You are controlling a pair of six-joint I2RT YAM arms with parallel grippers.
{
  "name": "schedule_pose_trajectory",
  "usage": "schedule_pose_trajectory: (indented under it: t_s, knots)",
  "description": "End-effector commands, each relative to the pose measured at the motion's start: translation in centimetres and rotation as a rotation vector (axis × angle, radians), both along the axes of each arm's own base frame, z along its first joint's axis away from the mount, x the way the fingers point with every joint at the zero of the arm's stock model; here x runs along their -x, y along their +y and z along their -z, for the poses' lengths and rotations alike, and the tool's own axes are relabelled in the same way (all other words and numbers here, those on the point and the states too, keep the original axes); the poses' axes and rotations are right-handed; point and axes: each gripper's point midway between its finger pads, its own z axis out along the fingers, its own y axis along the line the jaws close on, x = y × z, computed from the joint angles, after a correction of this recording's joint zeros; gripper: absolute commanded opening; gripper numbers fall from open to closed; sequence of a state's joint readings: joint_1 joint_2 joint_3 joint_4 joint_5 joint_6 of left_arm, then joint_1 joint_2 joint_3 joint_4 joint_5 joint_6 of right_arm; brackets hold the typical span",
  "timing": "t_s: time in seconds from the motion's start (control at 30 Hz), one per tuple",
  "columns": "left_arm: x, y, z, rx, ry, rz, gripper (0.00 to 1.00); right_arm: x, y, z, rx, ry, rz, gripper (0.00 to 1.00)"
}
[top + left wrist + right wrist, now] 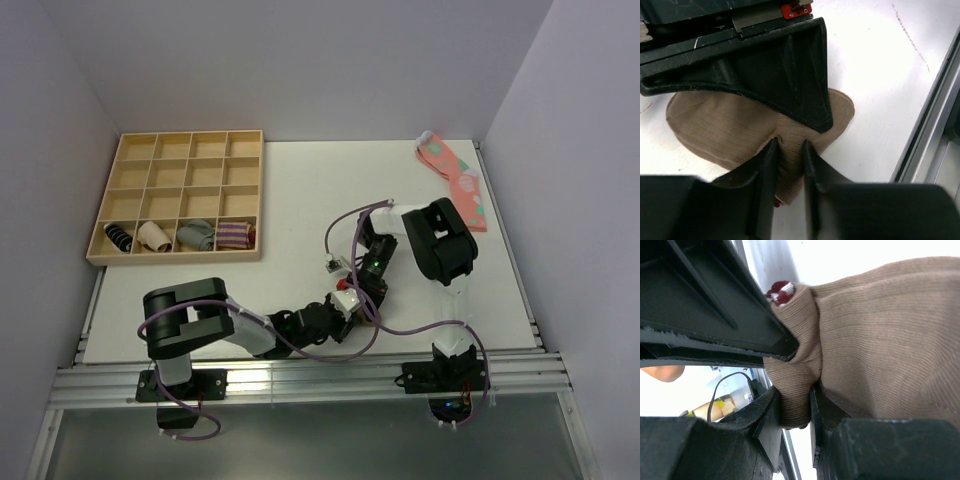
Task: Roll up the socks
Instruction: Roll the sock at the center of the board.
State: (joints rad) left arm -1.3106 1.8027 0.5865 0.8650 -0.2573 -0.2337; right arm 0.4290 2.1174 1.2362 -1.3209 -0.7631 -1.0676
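Note:
A tan-brown sock (715, 125) lies bunched on the white table between my two grippers. In the left wrist view my left gripper (789, 146) is shut on a raised fold of it, and a speck of the red cuff shows below the fold. In the right wrist view the same sock (885, 340) fills the right side, its red and white cuff (781, 292) poking out at the top. My right gripper (796, 395) is shut on another fold. From above, the left gripper (338, 306) and right gripper (366, 274) meet near the table's front middle and hide the sock.
A wooden compartment tray (190, 160) stands at the back left, with a black-striped bundle (119, 236), a tan one (155, 235), a grey one (196, 234) and a purple-striped one (234, 234) in its front row. A coral-pink dotted sock (455, 180) lies back right. The metal rail (930, 135) runs close by.

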Motion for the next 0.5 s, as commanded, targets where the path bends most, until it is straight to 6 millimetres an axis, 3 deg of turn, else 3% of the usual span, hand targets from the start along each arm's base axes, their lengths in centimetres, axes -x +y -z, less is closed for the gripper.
schedule_pose_trajectory:
  t_s: [0.0, 0.2, 0.47]
  knots:
    - [1.8, 1.4, 5.0, -0.131, 0.128, 0.048, 0.25, -0.1, 0.3, -0.4, -0.014, 0.003, 0.008, 0.23]
    - [2.2, 1.7, 6.4, -0.138, 0.240, 0.065, 0.03, -0.8, 0.6, -0.6, -0.032, -0.076, 0.030, 0.33]
    - [3.6, 2.1, 8.1, -0.161, 0.389, 0.087, 0.00, -3.6, 1.2, -2.2, -0.106, -0.259, 0.149, 0.52]
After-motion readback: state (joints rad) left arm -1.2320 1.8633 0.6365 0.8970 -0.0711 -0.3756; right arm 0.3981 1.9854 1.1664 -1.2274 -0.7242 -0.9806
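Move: The rolled end of the brown sock is already between the left fingertips, its middle about 1 cm to the right of the left hand point and 1 cm below it. For the right hand, the same roll sits between the closed pads, right at the hand point. From the left hand, the sock's flat remainder lies roughly 4 cm ahead and 3 cm to the right, on the board, and the table's near edge some 9 cm straight back. To the right by about 2 cm, deeper onto the roll, the left hand closes its part-open fingers almost fully to pinch the sock, turning and rolling the wrist some 10 degrees as it goes. The right hand first keeps its grip and drifts about 1 cm right, then opens around the roll and starts easing up and forward, by under 1 cm each way. ##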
